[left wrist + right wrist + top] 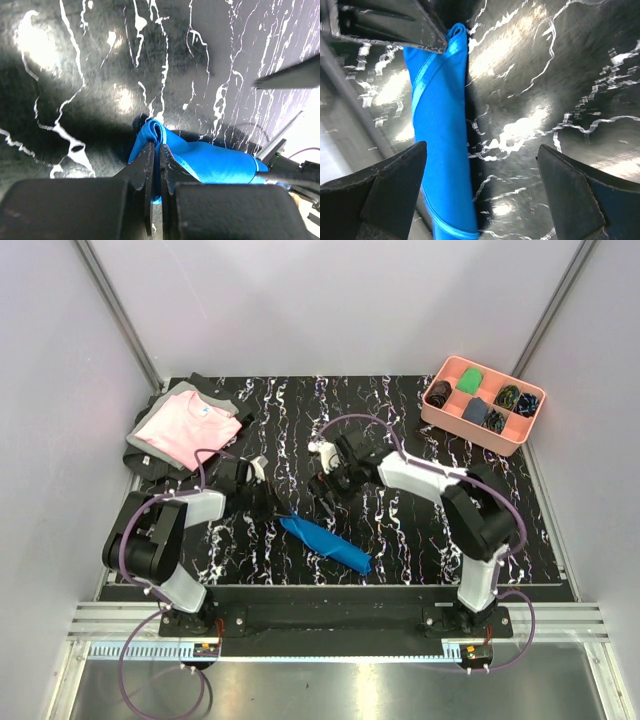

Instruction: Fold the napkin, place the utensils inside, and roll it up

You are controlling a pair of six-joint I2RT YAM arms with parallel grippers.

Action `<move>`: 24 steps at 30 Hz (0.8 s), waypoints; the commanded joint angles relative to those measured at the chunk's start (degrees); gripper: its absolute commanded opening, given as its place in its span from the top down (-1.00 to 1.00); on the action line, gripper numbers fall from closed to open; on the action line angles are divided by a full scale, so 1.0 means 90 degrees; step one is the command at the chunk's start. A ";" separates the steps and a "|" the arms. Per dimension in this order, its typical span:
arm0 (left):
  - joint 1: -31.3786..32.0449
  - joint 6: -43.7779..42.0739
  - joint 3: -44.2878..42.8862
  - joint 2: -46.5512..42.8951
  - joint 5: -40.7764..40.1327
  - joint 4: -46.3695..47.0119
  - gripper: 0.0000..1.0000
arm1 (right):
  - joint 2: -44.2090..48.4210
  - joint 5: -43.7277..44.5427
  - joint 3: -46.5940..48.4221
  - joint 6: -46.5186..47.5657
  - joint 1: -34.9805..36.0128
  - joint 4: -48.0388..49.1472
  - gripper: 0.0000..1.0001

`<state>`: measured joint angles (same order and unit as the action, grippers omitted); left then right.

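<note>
The napkin [325, 543] is a shiny blue cloth rolled into a slim tube, lying slantwise on the black marbled table [420, 530] near its front. My left gripper [262, 502] is at the roll's upper-left end. In the left wrist view its jaws [156, 145] are shut on the tip of the napkin [215, 162]. My right gripper [333, 478] stands behind the roll, jaws wide open [485, 195] and holding nothing. In the right wrist view the napkin [440, 125] runs beside its left finger [395, 190]. The utensils are out of view.
A folded pink shirt with grey trim [188, 425] lies at the back left. A pink compartment tray [450, 418] with small dark and green cloth bundles sits at the back right. Walls close in on both sides.
</note>
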<state>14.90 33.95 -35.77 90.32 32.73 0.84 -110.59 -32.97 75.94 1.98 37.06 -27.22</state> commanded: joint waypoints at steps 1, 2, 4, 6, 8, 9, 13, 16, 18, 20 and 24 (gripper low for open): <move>0.0015 -0.0218 -0.0263 0.0296 -0.0053 -0.0377 0.94 | 0.0880 0.1875 -0.0527 0.0756 0.0938 0.0876 -0.99; 0.0015 -0.0228 -0.0293 0.0315 -0.0053 -0.0377 0.94 | 0.0929 0.2031 -0.0673 0.0805 0.1067 0.0954 -1.00; 0.0015 -0.0237 -0.0371 0.0364 -0.0024 -0.0415 0.94 | 0.0979 0.2218 -0.0772 0.0864 0.1320 0.1110 -1.00; 0.0015 -0.0247 -0.0439 0.0374 -0.0033 -0.0445 0.94 | 0.0921 0.2228 -0.0801 0.0845 0.1390 0.1130 -1.00; 0.0015 -0.0277 -0.0469 0.0384 -0.0053 -0.0484 0.94 | 0.0872 0.2179 -0.0811 0.0874 0.1488 0.1140 -0.99; 0.0015 -0.0286 -0.0498 0.0394 -0.0043 -0.0513 0.93 | 0.0852 0.2169 -0.0821 0.0893 0.1527 0.1130 -0.99; 0.0015 -0.0325 -0.0518 0.0365 -0.0072 -0.0572 0.93 | 0.0764 0.2140 -0.0860 0.0972 0.1673 0.1072 -1.00; 0.0015 -0.0326 -0.0518 0.0335 -0.0092 -0.0601 0.92 | 0.0715 0.2121 -0.0899 0.1020 0.1771 0.0984 -1.00; 0.0015 -0.0325 -0.0528 0.0316 -0.0102 -0.0611 0.91 | 0.0686 0.2033 -0.0928 0.1030 0.1829 0.0916 -1.00; 0.0015 -0.0345 -0.0547 0.0316 -0.0111 -0.0621 0.90 | 0.0666 0.2071 -0.0957 0.1020 0.1878 0.0857 -1.00; 0.0015 -0.0345 -0.0547 0.0296 -0.0111 -0.0650 0.89 | 0.0588 0.2393 -0.1006 0.1050 0.2044 0.0789 -0.99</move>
<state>14.90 32.56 -39.75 92.82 33.45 -3.42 -104.38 -14.39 67.31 10.24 53.87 -19.77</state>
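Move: The middle of the rolled napkin lies about 8 cm back from the open right hand, hardly off to either side, and roughly 4 cm lower. The roll's left end, pinched in the left gripper, is some 9 cm to the right hand's left and 4 cm back; the near table edge runs about 18 cm back. From the left hand, the roll's middle is some 6 cm back and 10 cm to the right, 1 cm lower. The left gripper keeps its pinch on the roll's left end, nearly still, while the right hand, wide open, swings back about 6 cm and some 3 cm left to straddle the roll beside it. The right hand first lifts slightly, pauses halfway, then sinks closer, its fingertips tilting outward about 20 degrees and the wrist turning some 15 counter-clockwise; contact can't be seen. ##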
